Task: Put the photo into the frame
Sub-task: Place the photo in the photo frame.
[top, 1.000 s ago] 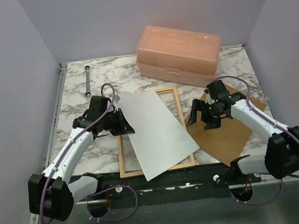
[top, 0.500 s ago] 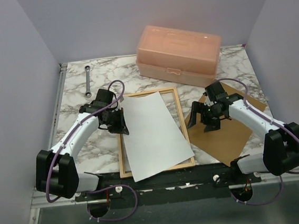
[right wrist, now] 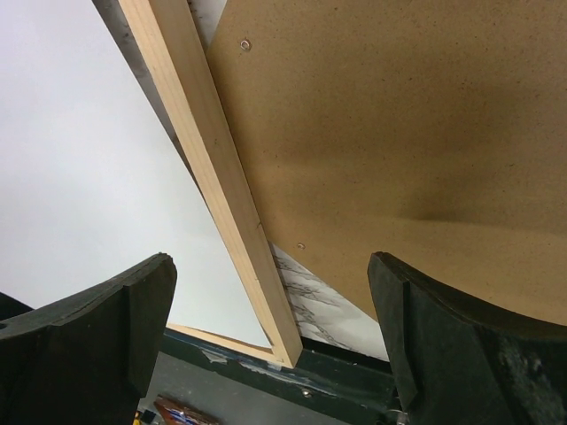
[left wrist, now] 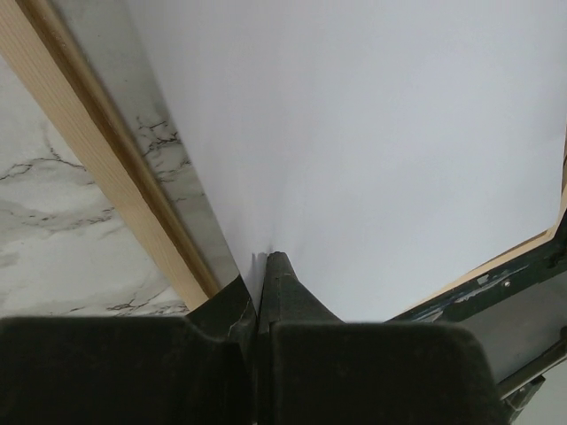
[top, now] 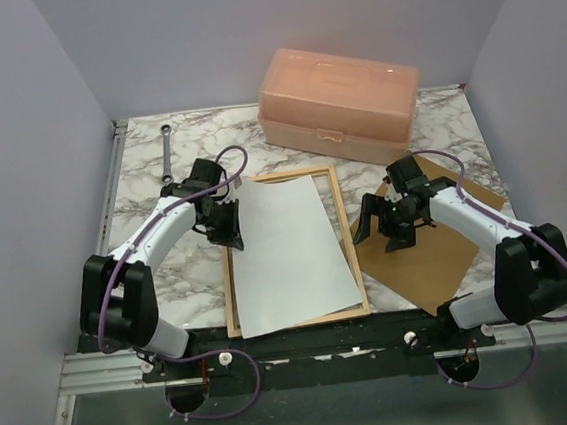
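The photo (top: 290, 254) lies white back up over the frame (top: 344, 229), nearly in line with it. Its near left corner overlaps the front moulding. My left gripper (top: 233, 227) is shut on the photo's left edge. In the left wrist view the gripper (left wrist: 262, 266) pinches the photo (left wrist: 381, 133) just inside the frame's left moulding (left wrist: 97, 168), the sheet's edge raised a little. My right gripper (top: 385, 225) hangs open and empty right of the frame. In the right wrist view the gripper (right wrist: 270, 270) straddles the frame's right moulding (right wrist: 213, 186), beside the photo (right wrist: 80, 159).
A brown fibreboard backing panel (top: 439, 258) lies under the right gripper, against the frame's right side, also seen as the panel (right wrist: 399, 133). A peach plastic box (top: 338, 102) stands at the back. A wrench (top: 166, 153) lies at the back left. The black front rail (top: 306, 339) borders the frame.
The left gripper has moved away from the bases and turned the photo from skewed across the frame to nearly in line with it. The right gripper has barely shifted.
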`<state>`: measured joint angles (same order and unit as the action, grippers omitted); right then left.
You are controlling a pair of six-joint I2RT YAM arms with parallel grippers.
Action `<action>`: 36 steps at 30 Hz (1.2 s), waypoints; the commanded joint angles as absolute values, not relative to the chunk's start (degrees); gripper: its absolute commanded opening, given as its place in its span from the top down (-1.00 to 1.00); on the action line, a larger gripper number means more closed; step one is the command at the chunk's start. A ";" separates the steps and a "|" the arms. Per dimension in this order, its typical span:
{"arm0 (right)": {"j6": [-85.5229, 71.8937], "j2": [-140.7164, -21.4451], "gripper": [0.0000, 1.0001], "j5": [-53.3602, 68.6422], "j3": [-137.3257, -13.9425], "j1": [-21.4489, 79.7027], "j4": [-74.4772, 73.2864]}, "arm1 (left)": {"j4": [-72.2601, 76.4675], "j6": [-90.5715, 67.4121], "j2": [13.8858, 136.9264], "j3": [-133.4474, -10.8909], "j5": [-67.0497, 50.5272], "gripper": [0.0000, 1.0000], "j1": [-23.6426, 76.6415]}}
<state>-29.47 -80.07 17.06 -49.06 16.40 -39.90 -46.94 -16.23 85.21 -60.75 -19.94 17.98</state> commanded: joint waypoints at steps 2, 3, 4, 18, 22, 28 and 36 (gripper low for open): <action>-28.89 -81.03 -0.96 18.52 -48.25 16.16 -38.42 | -46.84 -13.92 87.32 -65.08 -20.03 1.00 17.84; -28.92 -81.11 -0.96 18.67 -48.25 16.16 -38.41 | -47.33 -13.64 87.94 -66.25 -19.81 1.00 17.84; -28.91 -81.20 -0.96 18.63 -48.22 16.18 -38.34 | -47.82 -13.33 88.71 -67.14 -19.61 1.00 17.84; -28.95 -81.52 -0.96 20.20 -47.57 16.17 -37.49 | -45.69 -18.32 93.01 -68.47 -19.61 1.00 21.27; -28.91 -81.40 -0.96 20.82 -47.43 16.15 -37.29 | -43.95 -21.18 92.34 -66.60 -19.47 1.00 21.27; -28.89 -81.45 -0.96 21.83 -46.91 16.17 -36.66 | -43.41 -21.90 91.46 -66.18 -17.60 0.63 21.61; -28.06 -81.89 -0.96 23.28 -46.54 16.26 -36.82 | -45.56 -22.47 87.01 -66.64 -9.94 -0.39 22.80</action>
<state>-29.17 -81.01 21.17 -47.22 16.43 -37.50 -44.56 -21.65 91.50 -66.48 -15.94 21.80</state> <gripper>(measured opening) 0.981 0.609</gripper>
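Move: The photo frame, into which the photo pinched by its left edge is to go, has its middle about 11 cm to the left hand's right, some 1 cm back and 4 cm below. Its left rail runs about 3 cm to the hand's left, level with it; the brown backing board lies roughly 41 cm to the right, straight across. From the right hand the frame's middle is around 20 cm left and 1 cm ahead. The photo, still pinched by its left edge, is drawn forward about 3.5 cm and slightly up by the left hand, away from the frame's near rail. The hand then shifts nearly 2 cm right while easing back about 1 cm and sinking some 2 cm towards the frame, where its fingers spread more than halfway and let go of the edge. ##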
